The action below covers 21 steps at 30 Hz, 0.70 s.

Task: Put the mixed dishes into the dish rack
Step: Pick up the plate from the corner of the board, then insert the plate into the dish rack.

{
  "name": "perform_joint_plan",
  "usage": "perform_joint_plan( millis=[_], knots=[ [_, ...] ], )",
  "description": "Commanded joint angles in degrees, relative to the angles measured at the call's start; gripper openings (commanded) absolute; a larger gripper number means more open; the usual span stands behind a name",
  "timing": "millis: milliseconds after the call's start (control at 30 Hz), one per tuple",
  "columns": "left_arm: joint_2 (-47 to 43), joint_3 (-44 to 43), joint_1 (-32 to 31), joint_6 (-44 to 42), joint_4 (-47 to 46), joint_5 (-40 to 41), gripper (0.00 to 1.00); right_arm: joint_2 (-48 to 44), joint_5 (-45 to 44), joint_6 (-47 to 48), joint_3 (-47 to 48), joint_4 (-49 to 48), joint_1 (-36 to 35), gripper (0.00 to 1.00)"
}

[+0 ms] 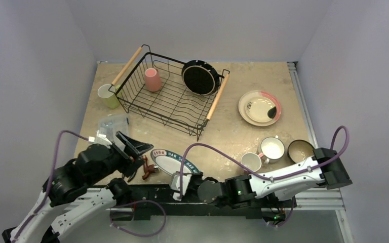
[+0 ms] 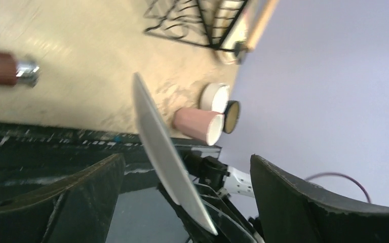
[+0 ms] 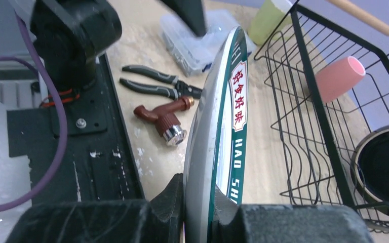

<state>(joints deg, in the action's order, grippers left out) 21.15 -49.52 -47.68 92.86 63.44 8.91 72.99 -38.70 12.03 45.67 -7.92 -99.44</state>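
A white plate with a green lettered rim [image 1: 174, 162] is held up on edge above the table's near part, and my right gripper [image 1: 181, 178] is shut on its lower rim. The right wrist view has both fingers pressed on that plate [image 3: 218, 126], the right gripper [image 3: 207, 202] clamping it. Just left of it, my left gripper [image 1: 134, 148] is open, the plate [image 2: 164, 152] edge-on between its spread fingers [image 2: 81, 195] and apart from them. The black wire dish rack [image 1: 217, 97] holds a pink mug [image 1: 152, 79] and a dark round dish [image 1: 200, 77].
A yellow-green mug [image 1: 109, 95] stands left of the rack. A cream plate [image 1: 260, 108], a white mug [image 1: 272, 148], a pink mug [image 1: 252, 162] and a small bowl [image 1: 300, 150] sit at the right. Pliers [image 3: 157, 83], a red-handled tool [image 3: 162, 116] and a clear box [image 3: 197, 40] lie near the left arm.
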Motion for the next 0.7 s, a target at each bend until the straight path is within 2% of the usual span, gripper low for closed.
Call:
perform_joint_plan(
  millis=[0,167,367,500,667],
  knots=[
    [-0.64,-11.78,0.13,-19.64,-3.51,7.92,0.93,-5.88,6.32,-0.01,4.19,-3.63,3.16,0.0],
    [-1.74,-19.83,0.13,-35.67,-7.33,9.95,0.94,-10.76,18.19,-3.59,8.97,-2.59,12.53,0.0],
    [-1.27,-23.33,0.13,-50.98,-13.76,5.61,0.94,-10.51,28.53,-5.32,17.0,-3.62,24.18,0.0],
    [1.51,-23.64,0.12,-56.99,-17.82,3.14,0.94,-6.3,36.34,-7.36,23.33,-3.86,33.4,0.0],
    [7.51,-24.7,0.13,-61.82,-20.67,1.74,0.94,3.28,48.43,-7.5,34.48,1.39,45.05,0.0]
  ],
)
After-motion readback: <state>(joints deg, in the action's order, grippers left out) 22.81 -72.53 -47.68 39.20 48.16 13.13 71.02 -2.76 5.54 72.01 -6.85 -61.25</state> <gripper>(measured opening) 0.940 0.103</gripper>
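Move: Ahead of the right hand, which already holds the teal-rimmed plate by its edge, the middle of the dish rack lies about 45 cm farther out, some 12 cm to the left and 15 cm lower. In the rack, the black pan stands roughly 52 cm ahead and 7 cm right of that hand, the pink mug some 52 cm ahead and 22 cm left, both about 12 cm lower. From the empty left hand the rack is about 41 cm ahead, 5 cm right and 19 cm lower. Carrying the plate up about 22 cm and forward some 16 cm towards the rack, the right hand keeps its pinch on the edge and rolls some 30 degrees so its fingers tip up past level. The left hand, already open and clear of the plate, rises about 18 cm, swinging left and then partly back, fingers tipping up some 50 degrees and staying wide open. ##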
